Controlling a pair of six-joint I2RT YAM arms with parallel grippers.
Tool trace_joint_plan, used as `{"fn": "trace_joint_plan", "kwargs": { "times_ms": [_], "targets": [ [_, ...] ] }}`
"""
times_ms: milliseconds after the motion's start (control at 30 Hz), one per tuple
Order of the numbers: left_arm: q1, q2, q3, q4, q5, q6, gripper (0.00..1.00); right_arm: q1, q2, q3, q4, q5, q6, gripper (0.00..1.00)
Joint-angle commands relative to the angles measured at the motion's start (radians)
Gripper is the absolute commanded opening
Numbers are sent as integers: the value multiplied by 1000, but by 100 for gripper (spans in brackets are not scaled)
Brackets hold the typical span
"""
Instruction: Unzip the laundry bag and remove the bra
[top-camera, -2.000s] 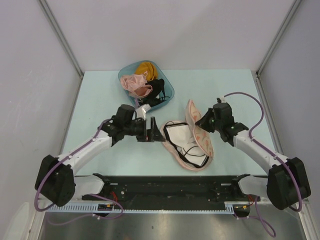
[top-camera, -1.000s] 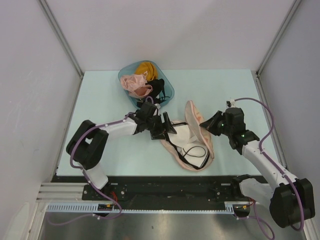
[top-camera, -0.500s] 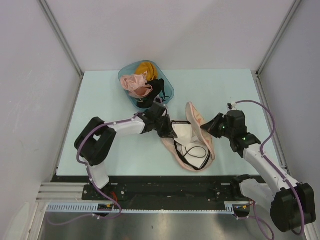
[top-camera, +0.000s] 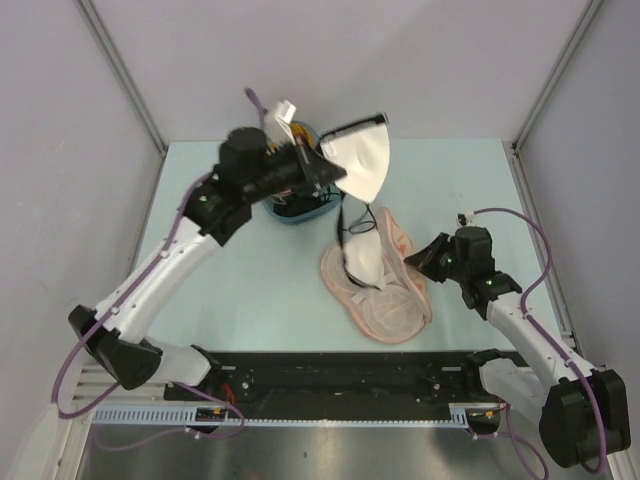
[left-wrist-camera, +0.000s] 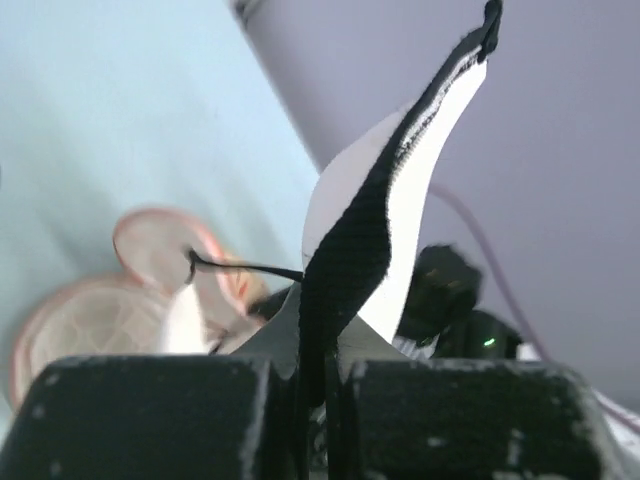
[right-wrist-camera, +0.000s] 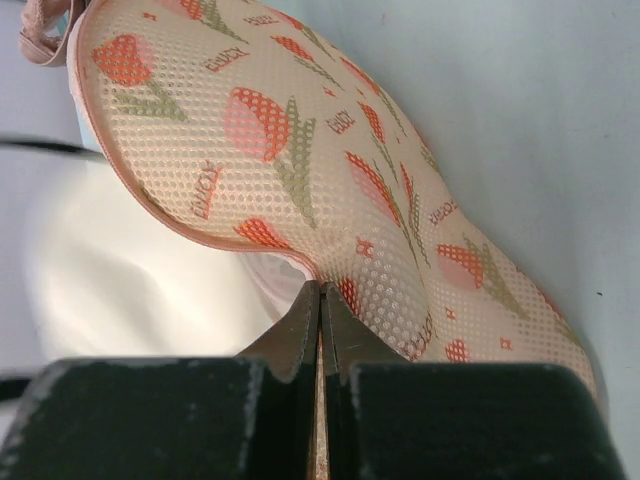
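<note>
The laundry bag lies unzipped at centre right, its tulip-patterned flap standing up. My right gripper is shut on that flap's pink rim. The bra, white with black edging, is stretched upward: one cup hangs high in the air over the table's back part, while the other cup still rests in the bag's mouth. My left gripper is shut on the raised cup's black-trimmed edge, with the fabric pinched between the closed jaws.
A teal plastic tub with other garments sits at the back, mostly covered by my raised left arm. Grey walls with metal posts close off the back and both sides. The right arm shows behind the bra in the left wrist view.
My left gripper closed on the bra inside the bag, then rose and swung back toward the tub, pulling one cup out. The right gripper kept hold of the flap.
</note>
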Motion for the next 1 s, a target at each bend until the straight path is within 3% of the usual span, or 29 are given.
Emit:
{"fn": "trace_joint_plan", "kwargs": {
  "times_ms": [0, 367, 500, 967],
  "targets": [
    [96, 14, 219, -127, 23, 89, 1, -6, -19, -8, 26, -10, -7, 0],
    [340, 379, 901, -264, 167, 89, 0, -6, -26, -11, 13, -28, -5, 0],
    [426, 453, 893, -203, 200, 41, 0, -5, -22, -19, 21, -37, -13, 0],
    [431, 652, 886, -123, 125, 58, 0, -9, 70, -26, 89, -34, -22, 0]
  ]
}}
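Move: The left hand, high up with the white bra's black band pinched in its fingers, has the blue basket about 24 cm ahead, 11 cm to its left and some 31 cm below. The mustard cloth lies about 5 cm beyond the basket's middle. The laundry bag lies some 6 cm back and 7 cm right of this hand, 35 cm down. From the right hand the basket is about 26 cm ahead, 25 cm left and 8 cm lower. Still pinching the bra by its band, the left hand swings it away from the laundry bag towards the blue basket, about 23 cm forward and 10 cm left, arching up some 18 cm and then sinking nearly all of that again, while the wrist turns about 15 degrees counter-clockwise and its fingers tip up and come back almost level with before. The right hand keeps its pinch on the raised flap of the bag and stays almost in place, sinking only a centimetre or two late on. ##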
